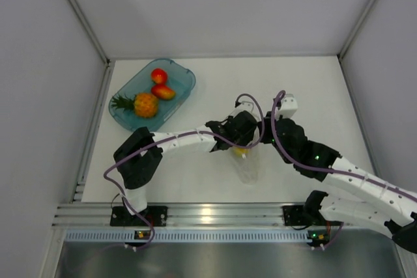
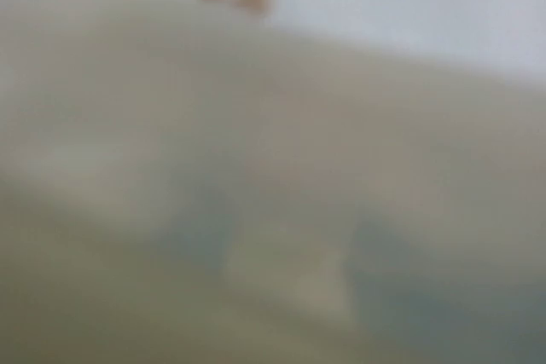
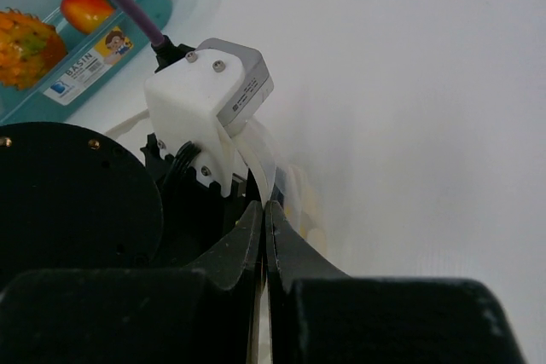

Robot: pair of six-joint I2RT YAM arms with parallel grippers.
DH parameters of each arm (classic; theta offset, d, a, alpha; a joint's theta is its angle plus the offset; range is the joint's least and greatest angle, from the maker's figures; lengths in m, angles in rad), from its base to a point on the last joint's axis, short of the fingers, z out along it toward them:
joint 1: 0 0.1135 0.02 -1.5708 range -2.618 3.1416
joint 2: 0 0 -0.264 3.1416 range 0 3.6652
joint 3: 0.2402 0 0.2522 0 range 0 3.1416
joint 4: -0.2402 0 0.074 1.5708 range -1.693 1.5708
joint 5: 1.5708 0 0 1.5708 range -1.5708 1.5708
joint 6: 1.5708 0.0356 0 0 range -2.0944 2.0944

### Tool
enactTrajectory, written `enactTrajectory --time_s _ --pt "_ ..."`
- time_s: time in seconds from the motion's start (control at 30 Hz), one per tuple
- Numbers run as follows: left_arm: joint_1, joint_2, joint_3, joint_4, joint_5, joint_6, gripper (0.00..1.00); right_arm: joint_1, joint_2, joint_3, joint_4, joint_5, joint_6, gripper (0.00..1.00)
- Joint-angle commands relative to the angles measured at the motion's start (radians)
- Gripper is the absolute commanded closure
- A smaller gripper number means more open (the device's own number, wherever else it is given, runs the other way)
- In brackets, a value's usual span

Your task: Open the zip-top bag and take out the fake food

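The clear zip-top bag (image 1: 249,167) is held up over the middle of the table with a yellow lemon (image 1: 240,152) inside near its top. My left gripper (image 1: 240,136) is at the bag's mouth. The left wrist view is only a pale blur, so its fingers do not show. My right gripper (image 1: 263,136) is beside it, shut (image 3: 264,206) on the bag's thin plastic edge (image 3: 266,155). More fake food lies in the teal tray: a pineapple (image 1: 144,104) and two red-orange fruits (image 1: 158,75) (image 1: 163,92).
The translucent teal tray (image 1: 184,79) stands at the back left, close to the left wall. White walls enclose the table on the left, back and right. A metal rail carrying both arm bases runs along the near edge.
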State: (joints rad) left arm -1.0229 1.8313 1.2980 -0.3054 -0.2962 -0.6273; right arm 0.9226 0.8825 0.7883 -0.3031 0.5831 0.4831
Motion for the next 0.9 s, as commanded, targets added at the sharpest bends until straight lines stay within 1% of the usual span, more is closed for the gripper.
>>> enactTrajectory --time_s 0.0,0.03,0.07,0.23,0.47,0.5,0.57,0.67,0.87 --pt "0.000 0.048 0.026 0.009 0.023 -0.002 0.40 0.018 -0.030 0.002 -0.001 0.004 -0.001 1.00" --pt "0.001 0.051 0.024 0.005 0.032 -0.003 0.38 0.018 -0.031 0.000 -0.002 0.007 -0.001 1.00" --pt "0.001 0.057 0.023 0.000 0.043 -0.002 0.33 0.019 -0.031 -0.001 -0.004 0.012 -0.003 1.00" --pt "0.000 0.075 0.040 -0.077 0.049 0.031 0.21 0.019 -0.025 -0.009 0.005 0.015 -0.005 1.00" --pt "-0.008 0.114 0.055 -0.075 0.117 0.024 0.19 0.019 0.009 -0.003 0.024 0.012 -0.009 1.00" --pt "-0.014 0.112 0.055 -0.077 0.124 0.026 0.19 0.018 0.010 -0.003 0.024 0.012 -0.012 1.00" --pt "-0.016 0.103 0.050 -0.077 0.161 0.024 0.15 0.019 0.015 -0.001 0.024 0.014 -0.014 1.00" --pt "-0.017 0.080 0.031 -0.077 0.218 0.023 0.14 0.019 0.018 0.000 0.025 0.015 -0.017 1.00" --pt "-0.026 0.069 0.015 -0.126 0.230 0.031 0.14 0.018 0.022 -0.001 0.032 0.011 -0.012 1.00"
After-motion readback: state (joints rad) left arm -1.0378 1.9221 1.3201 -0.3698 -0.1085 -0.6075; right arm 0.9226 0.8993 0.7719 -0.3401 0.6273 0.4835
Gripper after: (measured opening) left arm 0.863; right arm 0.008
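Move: The last piece, the yellow fake food, sits in the bag about 4 cm back from my left hand, 2 cm to its left and 5 cm below. The closed end of the bag lies some 12 cm back and 7 cm down, roughly straight behind. The bag rim pinched in my right fingers is about 2 cm back, 3 cm right and 13 cm above. From my right hand, the yellow food is about 19 cm below, 2 cm back and 5 cm left. Already down inside the bag's mouth, my left hand sinks some 4 cm, then draws back about as far towards the yellow food, drifting slightly right. Its fingers spread from half open to nearly full, and the wrist tips about 10 degrees further down with a small clockwise turn. My right hand keeps the bag rim pinched shut in its fingers, easing down and a little right by 1 to 2 cm. ##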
